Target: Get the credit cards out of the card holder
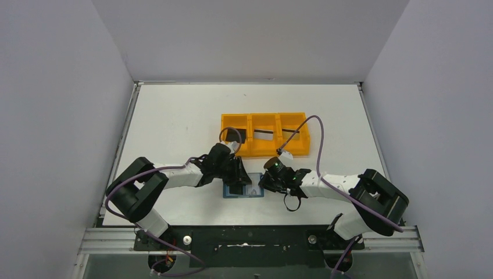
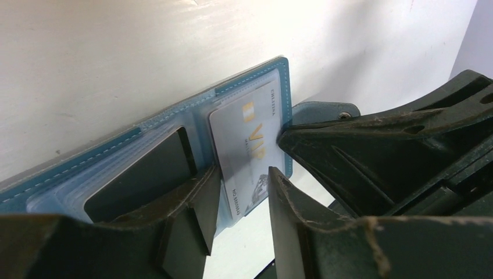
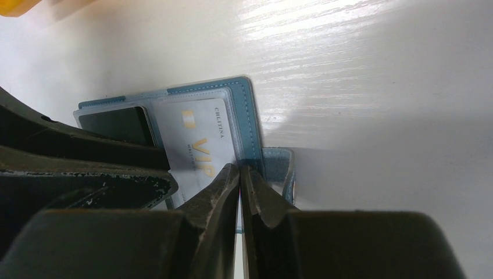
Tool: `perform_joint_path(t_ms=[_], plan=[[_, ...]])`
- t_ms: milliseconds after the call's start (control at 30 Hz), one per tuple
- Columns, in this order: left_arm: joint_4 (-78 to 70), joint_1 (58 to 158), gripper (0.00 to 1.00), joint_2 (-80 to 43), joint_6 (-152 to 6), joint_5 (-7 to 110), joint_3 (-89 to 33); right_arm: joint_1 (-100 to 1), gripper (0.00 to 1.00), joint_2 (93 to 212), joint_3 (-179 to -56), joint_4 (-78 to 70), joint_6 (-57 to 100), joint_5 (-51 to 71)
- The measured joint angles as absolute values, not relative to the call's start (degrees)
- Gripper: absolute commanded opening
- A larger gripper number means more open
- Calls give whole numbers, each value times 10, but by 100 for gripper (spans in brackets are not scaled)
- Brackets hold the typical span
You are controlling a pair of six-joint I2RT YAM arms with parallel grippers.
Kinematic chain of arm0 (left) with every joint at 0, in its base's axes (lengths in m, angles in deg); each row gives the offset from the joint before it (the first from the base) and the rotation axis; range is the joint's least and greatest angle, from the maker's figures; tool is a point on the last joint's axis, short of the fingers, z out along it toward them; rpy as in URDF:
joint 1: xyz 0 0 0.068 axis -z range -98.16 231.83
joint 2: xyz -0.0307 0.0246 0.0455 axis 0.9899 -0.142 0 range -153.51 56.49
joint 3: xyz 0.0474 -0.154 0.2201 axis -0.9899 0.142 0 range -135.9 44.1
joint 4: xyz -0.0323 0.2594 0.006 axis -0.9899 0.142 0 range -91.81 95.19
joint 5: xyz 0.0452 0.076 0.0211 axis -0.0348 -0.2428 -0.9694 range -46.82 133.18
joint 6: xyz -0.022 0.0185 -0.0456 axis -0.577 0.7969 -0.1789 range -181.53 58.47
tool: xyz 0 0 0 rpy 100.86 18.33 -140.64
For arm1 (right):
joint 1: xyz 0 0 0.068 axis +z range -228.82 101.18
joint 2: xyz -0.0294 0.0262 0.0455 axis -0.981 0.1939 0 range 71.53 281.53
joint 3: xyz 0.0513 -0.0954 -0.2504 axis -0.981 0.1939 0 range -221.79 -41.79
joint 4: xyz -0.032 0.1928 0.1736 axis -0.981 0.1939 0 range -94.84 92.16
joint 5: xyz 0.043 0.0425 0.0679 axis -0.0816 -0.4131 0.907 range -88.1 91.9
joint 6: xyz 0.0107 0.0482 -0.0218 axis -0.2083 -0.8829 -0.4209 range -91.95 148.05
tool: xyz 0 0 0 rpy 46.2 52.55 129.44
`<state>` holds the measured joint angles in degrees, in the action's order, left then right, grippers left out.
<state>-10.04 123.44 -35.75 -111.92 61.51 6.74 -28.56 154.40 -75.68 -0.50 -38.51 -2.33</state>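
Note:
The teal card holder (image 1: 256, 192) lies open and flat on the table between both grippers. In the left wrist view, the card holder (image 2: 87, 171) has a silver VIP credit card (image 2: 244, 139) sticking out of its right pocket and a black card (image 2: 139, 174) in its left pocket. My left gripper (image 2: 244, 174) is open, its fingers on either side of the silver card's protruding end. My right gripper (image 3: 239, 167) is shut, tips resting on the card holder's (image 3: 249, 110) right edge beside the snap tab (image 3: 280, 165). The silver card (image 3: 197, 131) lies just left of these tips.
An orange three-compartment tray (image 1: 264, 152) stands just behind the grippers, with a black, a white and a beige card in its compartments. Purple cables loop over both arms. Grey walls enclose the table on the left, right and back.

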Motion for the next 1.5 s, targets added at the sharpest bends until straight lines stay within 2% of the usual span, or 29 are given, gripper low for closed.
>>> perform_joint_path(t_ms=[533, 1500], plan=[[-123, 1230, 1, -365, -1134, 611, 85, -286, 5, 1544, -756, -7, -380, -20], [-80, 1217, 0, -338, -1103, 632, 90, -286, 2, 1549, -757, -18, -385, -19]])
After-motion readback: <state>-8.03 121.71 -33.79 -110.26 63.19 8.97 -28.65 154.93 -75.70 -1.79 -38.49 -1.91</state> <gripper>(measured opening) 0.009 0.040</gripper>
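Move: The VIP card, still in its sleeve, has its middle about 1 cm ahead of the left hand, 2 cm to its right and 1 cm below. The black card lies level with this hand, some 4 cm to its left; the orange tray's middle is roughly 17 cm ahead and 7 cm to the right. From the right hand, which holds the card holder's right edge, the VIP card's middle is about 1 cm ahead, 3 cm to the left and slightly below. The left fingers close fully by the VIP card's left edge, seeming to pinch card or sleeve there, while the hand sinks nearly 1 cm. Shut, they then draw left by about 1 cm and back a little less, away from the VIP card's middle towards the black card. The right hand stays in place and keeps the holder's right edge pinched. ##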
